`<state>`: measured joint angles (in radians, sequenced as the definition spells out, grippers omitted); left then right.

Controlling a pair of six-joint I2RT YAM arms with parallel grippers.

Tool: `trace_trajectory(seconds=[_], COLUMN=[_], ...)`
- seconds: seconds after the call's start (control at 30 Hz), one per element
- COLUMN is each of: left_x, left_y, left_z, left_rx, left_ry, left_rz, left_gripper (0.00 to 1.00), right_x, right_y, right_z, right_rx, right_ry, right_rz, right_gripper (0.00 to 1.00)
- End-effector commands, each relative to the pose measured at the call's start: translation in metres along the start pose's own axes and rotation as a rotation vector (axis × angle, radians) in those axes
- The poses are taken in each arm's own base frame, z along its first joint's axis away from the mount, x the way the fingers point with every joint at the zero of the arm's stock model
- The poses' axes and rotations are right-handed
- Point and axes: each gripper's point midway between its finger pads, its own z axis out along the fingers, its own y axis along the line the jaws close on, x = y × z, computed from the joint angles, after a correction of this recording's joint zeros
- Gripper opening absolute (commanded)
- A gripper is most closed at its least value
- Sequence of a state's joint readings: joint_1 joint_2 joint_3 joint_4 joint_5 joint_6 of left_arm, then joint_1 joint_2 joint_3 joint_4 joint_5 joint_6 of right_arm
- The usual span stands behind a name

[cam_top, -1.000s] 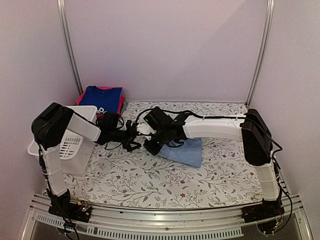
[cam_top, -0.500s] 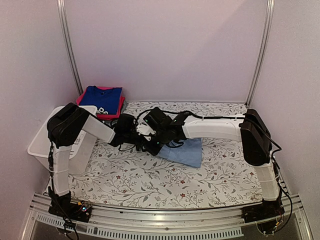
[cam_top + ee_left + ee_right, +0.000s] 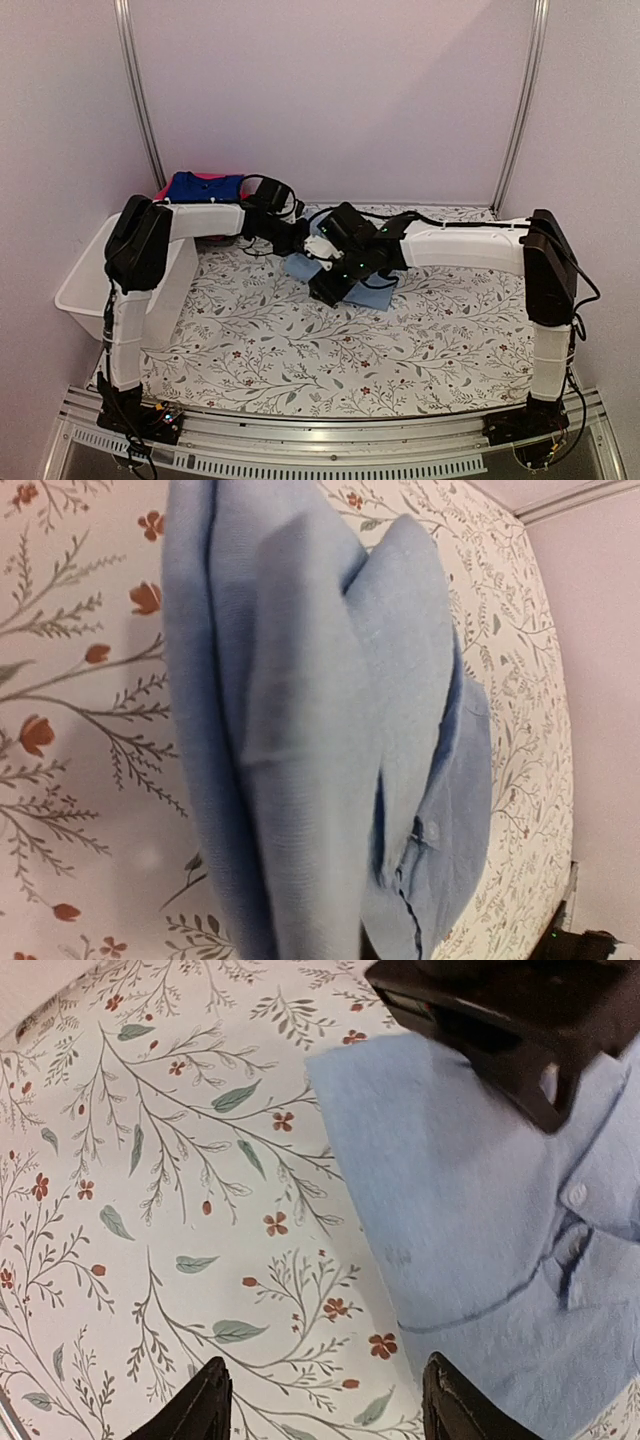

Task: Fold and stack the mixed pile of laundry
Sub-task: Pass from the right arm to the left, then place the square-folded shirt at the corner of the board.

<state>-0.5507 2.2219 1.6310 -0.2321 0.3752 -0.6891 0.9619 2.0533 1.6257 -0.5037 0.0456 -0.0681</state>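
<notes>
The pale-blue button shirt [image 3: 299,267] lies folded on the flowered tablecloth, its left end lifted a little. My left gripper [image 3: 296,244] is shut on that end. In the left wrist view the shirt [image 3: 320,730] hangs right in front of the camera and hides the fingers. My right gripper [image 3: 326,289] hovers just right of it, open, with only tablecloth between its fingers [image 3: 215,1400]. The shirt [image 3: 470,1210] lies under and behind the right gripper [image 3: 325,1365]. A folded blue item [image 3: 205,186] sits on a pink-red one [image 3: 163,190] at the back left.
A white slotted basket [image 3: 80,288] stands at the left edge, under the left arm's elbow. The flowered tablecloth [image 3: 300,350] covers the table. In the right wrist view the left gripper's black body [image 3: 500,1010] hangs over the shirt's far end.
My left arm moved a little towards the back and right, and shut on the shirt. My right gripper opened and let go of it. The shirt shifted left and back.
</notes>
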Motion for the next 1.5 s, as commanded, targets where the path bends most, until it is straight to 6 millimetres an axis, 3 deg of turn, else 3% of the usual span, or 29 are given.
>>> trace_trajectory(seconds=[0.0, 0.13, 0.3, 0.5, 0.67, 1.07, 1.27, 1.47], left_x=[-0.014, -0.051, -0.099, -0.154, -0.183, -0.210, -0.211, -0.212], left_y=[0.041, 0.049, 0.056, 0.074, 0.082, 0.017, -0.002, -0.009], left_z=[-0.016, -0.032, -0.058, -0.110, -0.147, -0.219, -0.247, -0.268], left_rx=[-0.286, -0.387, -0.453, -0.521, -0.513, -0.345, -0.327, -0.316], left_ry=[0.058, 0.037, -0.036, -0.148, -0.224, -0.380, -0.425, -0.453], left_rz=[0.227, 0.328, 0.415, 0.433, 0.429, 0.505, 0.524, 0.526], left_gripper=[0.00, 0.00, 0.00, 0.00, 0.00, 0.00, 0.00, 0.00], right_x=[-0.019, -0.008, 0.007, 0.013, 0.011, 0.005, 0.005, 0.006], right_y=[-0.044, -0.066, -0.083, -0.095, -0.093, -0.094, -0.094, -0.093], right_z=[-0.061, -0.085, -0.094, -0.097, -0.093, -0.077, -0.075, -0.074], right_rx=[0.047, 0.075, 0.097, 0.091, 0.062, 0.047, 0.043, 0.040], right_ry=[-0.126, -0.151, -0.145, -0.145, -0.140, -0.120, -0.114, -0.112], right_rz=[0.162, 0.246, 0.308, 0.356, 0.349, 0.323, 0.324, 0.326], right_gripper=[0.69, 0.78, 0.99, 0.99, 0.99, 0.99, 0.99, 0.99])
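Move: The light blue shirt is already pinched in the left gripper, its body spreading about 7 cm to that hand's right and some 4 cm below. The stack topped by the dark blue T-shirt lies roughly 22 cm ahead and 28 cm left of the left hand; the white bin is some 39 cm left and 16 cm back. From the empty right hand, the shirt's middle is about 13 cm ahead, 6 cm right and 9 cm lower, the stack roughly 36 cm ahead and 34 cm left. The light blue shirt stays pinched in the shut left gripper, which carries it left and forward towards the stack while rising, then climbs mostly straight up, ending about 23 cm higher as the wrist tips its fingers upward. The right hand, already free of the cloth, opens fully and backs off about 10 cm to its right, first rising, then waits. ##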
